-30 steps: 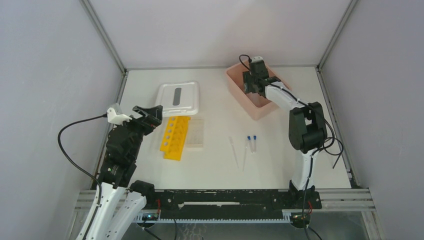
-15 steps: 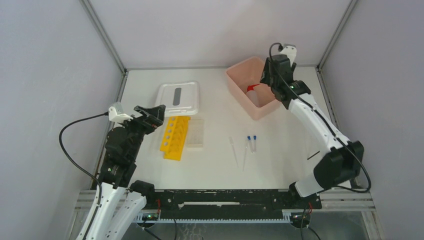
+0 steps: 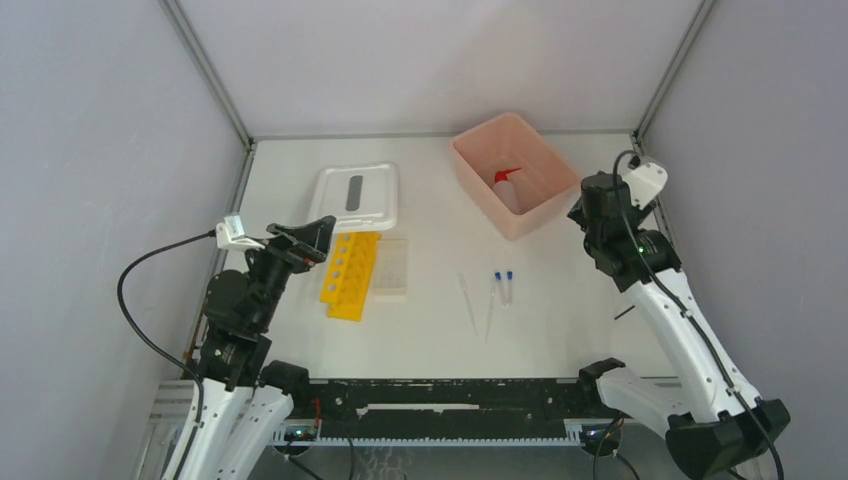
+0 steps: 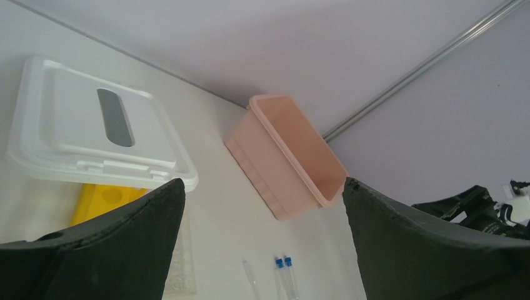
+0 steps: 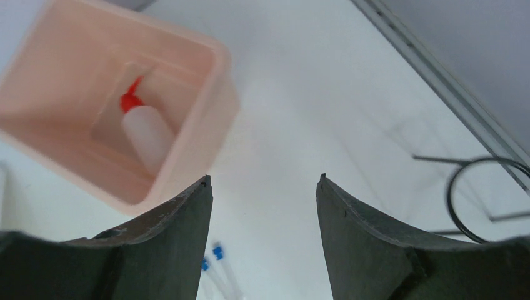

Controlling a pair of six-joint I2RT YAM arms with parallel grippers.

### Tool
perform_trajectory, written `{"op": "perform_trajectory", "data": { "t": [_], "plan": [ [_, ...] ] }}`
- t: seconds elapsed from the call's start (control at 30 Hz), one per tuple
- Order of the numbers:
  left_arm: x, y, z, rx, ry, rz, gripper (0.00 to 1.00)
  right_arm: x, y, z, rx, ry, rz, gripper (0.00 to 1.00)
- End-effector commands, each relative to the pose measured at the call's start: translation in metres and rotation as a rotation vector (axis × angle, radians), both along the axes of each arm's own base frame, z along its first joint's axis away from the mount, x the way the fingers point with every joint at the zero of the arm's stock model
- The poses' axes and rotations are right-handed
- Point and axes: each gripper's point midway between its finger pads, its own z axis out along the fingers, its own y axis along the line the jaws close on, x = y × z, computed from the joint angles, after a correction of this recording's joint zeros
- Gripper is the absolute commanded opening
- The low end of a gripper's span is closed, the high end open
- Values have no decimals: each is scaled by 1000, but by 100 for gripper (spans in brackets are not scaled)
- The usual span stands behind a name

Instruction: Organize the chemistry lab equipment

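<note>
The red-nozzled squeeze bottle [image 3: 508, 187] [image 5: 147, 134] lies inside the pink tub [image 3: 470, 160] [image 5: 220, 81]. My right gripper [image 3: 585, 212] [image 5: 264, 181] hovers open and empty just right of the tub. The yellow tube rack [image 3: 350, 273] [image 4: 106, 199] and the clear grid rack [image 3: 392, 266] lie side by side left of centre. Two blue-capped tubes [image 3: 503, 286] [image 4: 284, 270] [image 5: 217, 262] and two thin droppers [image 3: 468, 300] lie mid-table. My left gripper [image 3: 312, 236] [image 4: 262, 187] hangs open and empty above the yellow rack's left edge.
The white lid [image 3: 358, 195] [image 4: 94, 134] with a grey slot lies flat behind the racks. Metal frame rails run along the back and side walls. A black ring-topped tripod [image 5: 481, 194] stands on the table at the right edge.
My right arm has pulled back out of the pink tub, toward the right and the front. The squeeze bottle stays lying in the tub. The left arm has barely shifted.
</note>
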Motion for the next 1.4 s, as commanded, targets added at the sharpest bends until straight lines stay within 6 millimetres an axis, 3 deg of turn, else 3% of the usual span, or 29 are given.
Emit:
{"op": "perform_trajectory", "data": {
  "t": [0.0, 0.13, 0.33, 1.37],
  "plan": [
    [0, -13, 4, -25, -22, -65, 100, -37, -40, -28, 32, 54, -201, 69],
    [1, -19, 5, -34, -9, -95, 100, -59, -64, -56, 77, 88, -300, 68],
    [6, -23, -1, -17, 13, -110, 100, -73, -93, -82, 126, 104, -398, 67],
    [8, -33, 9, -70, -30, -155, 100, -55, -152, -127, 210, 173, -598, 64]
  ]
}}
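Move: The black tripod stand by the right edge lies about 10 cm back and 17 cm to the right of the right hand, its middle some 20 cm below. The blue-capped tubes lie roughly 5 cm back, 18 cm left and 26 cm below that hand; the pink bin stands about 21 cm ahead, 12 cm left and 20 cm lower. From the left hand, the tripod stand is some 68 cm right, 5 cm back and 25 cm below. Down towards the black tripod stand, the empty right hand first swings back, right and downward, then, no longer drawing back, edges on to the right and lower, ending about 14 cm right and 13 cm down. It swivels clockwise some 35 degrees, tipping steeper with fingers still part open; no touch shows. The open left hand drifts about 3 cm right, dipping briefly and rising again. ##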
